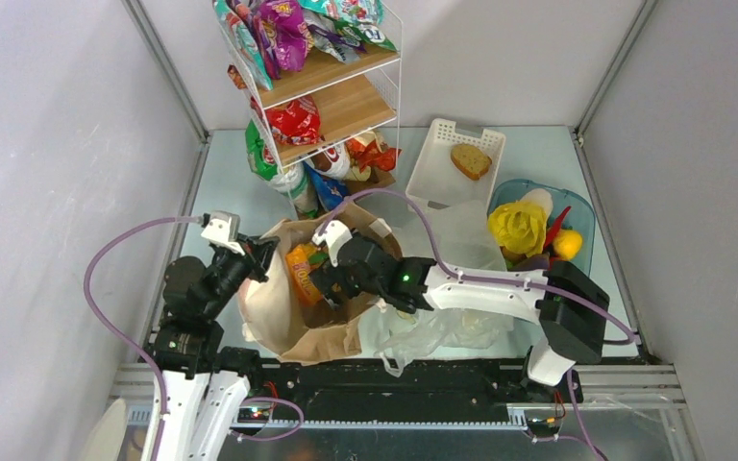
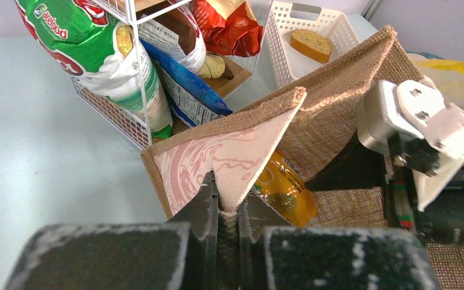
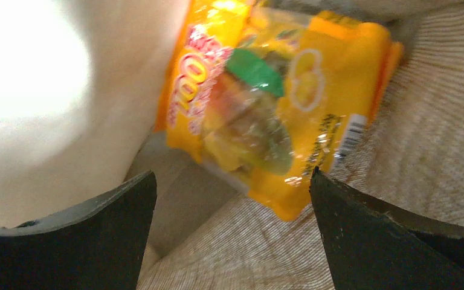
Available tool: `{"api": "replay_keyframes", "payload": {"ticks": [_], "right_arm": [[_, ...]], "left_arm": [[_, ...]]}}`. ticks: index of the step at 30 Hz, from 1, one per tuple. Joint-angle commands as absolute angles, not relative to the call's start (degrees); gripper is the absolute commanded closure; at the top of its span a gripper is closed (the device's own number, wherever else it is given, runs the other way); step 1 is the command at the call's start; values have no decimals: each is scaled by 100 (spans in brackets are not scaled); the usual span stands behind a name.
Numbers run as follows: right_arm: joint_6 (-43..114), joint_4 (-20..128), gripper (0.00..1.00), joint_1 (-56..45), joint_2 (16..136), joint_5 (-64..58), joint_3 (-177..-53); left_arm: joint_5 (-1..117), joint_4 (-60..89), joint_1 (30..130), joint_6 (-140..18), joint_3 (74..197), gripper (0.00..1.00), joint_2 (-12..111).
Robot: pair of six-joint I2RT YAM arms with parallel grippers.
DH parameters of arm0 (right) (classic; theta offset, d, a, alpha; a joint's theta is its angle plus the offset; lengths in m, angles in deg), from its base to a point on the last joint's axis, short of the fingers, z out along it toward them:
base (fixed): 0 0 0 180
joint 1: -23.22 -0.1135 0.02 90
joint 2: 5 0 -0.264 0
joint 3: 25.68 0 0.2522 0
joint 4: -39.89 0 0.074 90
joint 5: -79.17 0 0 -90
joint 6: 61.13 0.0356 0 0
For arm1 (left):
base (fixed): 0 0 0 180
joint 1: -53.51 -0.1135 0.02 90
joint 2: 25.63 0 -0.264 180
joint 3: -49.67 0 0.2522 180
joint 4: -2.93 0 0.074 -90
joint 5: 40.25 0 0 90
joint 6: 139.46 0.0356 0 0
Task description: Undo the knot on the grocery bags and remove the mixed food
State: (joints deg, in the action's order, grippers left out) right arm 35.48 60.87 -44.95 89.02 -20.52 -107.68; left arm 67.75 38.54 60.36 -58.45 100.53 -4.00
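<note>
A large brown grocery bag stands open at the near middle of the table, its woven wall and pale lining close in the left wrist view. My left gripper is shut on the bag's rim at its left corner. Inside lies an orange snack packet. My right gripper reaches into the bag's mouth, open, with its fingers on either side of the packet's lower end and not touching it. A crumpled clear plastic bag lies right of the brown bag, under the right arm.
A white wire shelf packed with snack bags stands just behind the brown bag. To its right is a white slatted basket holding a bread slice. A blue-tinted tub at the right holds yellow fruit and a red chili.
</note>
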Motion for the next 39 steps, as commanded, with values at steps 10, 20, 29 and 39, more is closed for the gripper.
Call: {"api": "replay_keyframes", "payload": {"ticks": [10,20,29,39], "right_arm": [[4195,4865,1,-3968,10871,-3270,-11100],[4398,4788,67,-3857,11244,-2941,-10980],[4219,3992,100,-3963,9405,-2317,-10263],[3319,3100,100,-4422,6765,-2096,-9022]], "left_arm": [[6982,3298,6166,-6081,10077,100,-78],[6723,3366,6190,-6010,10104,100,-56],[5867,3545,6186,-5971,10145,100,-99],[4247,3924,6177,-5982,10247,100,10]]}}
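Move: The mango pouch lies down in the paper bag, about 7 cm ahead of the open right gripper, 5 cm to its left and 9 cm below. The paper bag's left rim, gripped by the left gripper, is some 5 cm ahead, 10 cm left and 8 cm higher. The blue snack bag stands about 18 cm beyond the pouch and 5 cm to its right. From the left gripper the pouch is roughly level, 7 cm right and 16 cm lower. Reach the open right gripper forward about 8 cm into the paper bag, then sink it some 9 cm, easing left at the bottom, and pinch the mango pouch shut between the fingers. Draw it back, up and to the right, about 10 cm up from the lowest point. Keep the left gripper shut on the bag's rim, dipping it slightly, then drawing it left while turning some 15 degrees counter-clockwise. ##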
